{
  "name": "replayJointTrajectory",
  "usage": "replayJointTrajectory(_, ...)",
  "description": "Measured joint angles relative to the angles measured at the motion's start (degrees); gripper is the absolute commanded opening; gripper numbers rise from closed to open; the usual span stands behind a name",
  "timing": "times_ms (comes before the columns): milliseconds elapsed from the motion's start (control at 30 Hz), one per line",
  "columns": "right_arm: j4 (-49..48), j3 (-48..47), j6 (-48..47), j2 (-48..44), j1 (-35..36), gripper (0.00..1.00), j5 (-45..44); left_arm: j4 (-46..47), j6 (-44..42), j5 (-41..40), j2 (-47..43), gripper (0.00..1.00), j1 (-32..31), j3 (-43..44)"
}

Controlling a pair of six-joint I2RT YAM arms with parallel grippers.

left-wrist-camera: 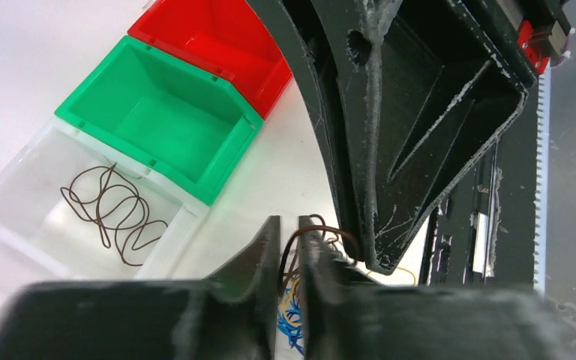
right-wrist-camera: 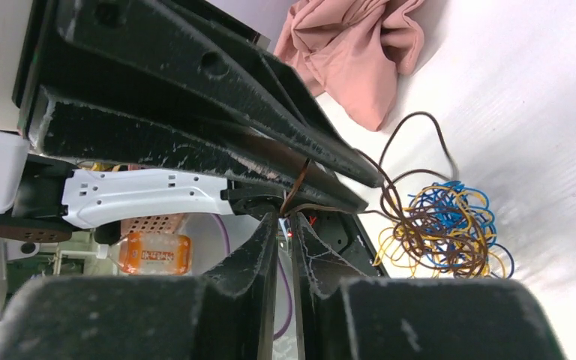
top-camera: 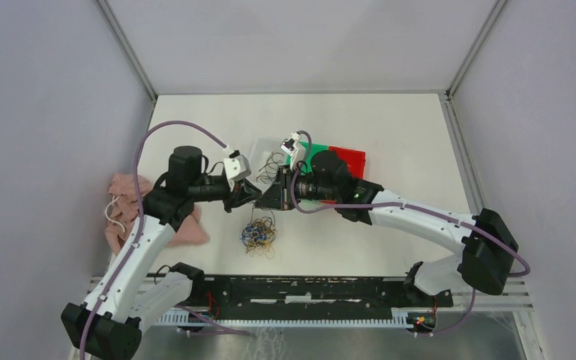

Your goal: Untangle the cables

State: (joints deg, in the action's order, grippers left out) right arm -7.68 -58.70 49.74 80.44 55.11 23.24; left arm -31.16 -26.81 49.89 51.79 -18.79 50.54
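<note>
The cables are a tangle of thin brown, yellow and blue strands lying on the white table just in front of both grippers. My left gripper and right gripper meet tip to tip above it. One brown cable arcs out of the left gripper's narrow gap, which is closing on it, and runs to the right gripper's tip. The right fingers are opening around that brown cable, which runs on down into the tangle. Another brown cable lies alone in the clear bin.
Beside the clear bin stand a green bin and a red bin, both with nothing in them, behind the grippers. A pink cloth lies at the left under the left arm. The black rail runs along the near edge.
</note>
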Motion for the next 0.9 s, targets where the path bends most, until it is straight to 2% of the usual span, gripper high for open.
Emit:
replayJointTrajectory(33,-0.07,0.0,0.04,-0.02,0.0,0.22,0.02,0.07,0.2,0.15,-0.17,0.05,0.0,0.0)
replayJointTrajectory(67,-0.11,0.0,0.11,-0.04,0.02,0.23,0.02,0.11,0.39,0.22,-0.28,0.03,0.0,0.0)
replayJointTrajectory(367,0.68,2.21,-0.61,-6.8,-1.42,0.6,-1.81,1.33,3.39,1.7,-2.08,0.03,0.02,1.25)
replayJointTrajectory(500,1.2,5.4,-1.11,-12.5,-3.17,0.7,-4.81,1.4,3.93,2.58,-3.56,0.03,0.02,2.23)
replayJointTrajectory(667,3.06,7.89,-1.64,-15.06,-4.24,0.77,-9.35,1.7,3.98,4.11,-4.11,0.03,0.02,3.72)
replayJointTrajectory(900,3.93,6.71,-2.38,-9.7,-3.32,0.8,-10.82,1.77,4.02,5.88,-3.89,0.03,0.02,4.94)
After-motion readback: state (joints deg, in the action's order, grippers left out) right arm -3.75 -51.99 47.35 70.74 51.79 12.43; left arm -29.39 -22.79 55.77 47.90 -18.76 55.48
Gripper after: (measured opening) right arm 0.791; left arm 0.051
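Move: The brown cable strand lies at both hands' fingertips, where the two grippers meet. From the left hand the cable tangle lies some 22 cm below and 8 cm back, about 1 cm to the left. The white bin is about 12 cm ahead and 1 cm to the left, the green bin 12 cm ahead and 12 cm to the right, both some 22 cm below. Left pinches and raises the brown cable about 6 cm; right opens, lets go, arcs some 5 cm right. ##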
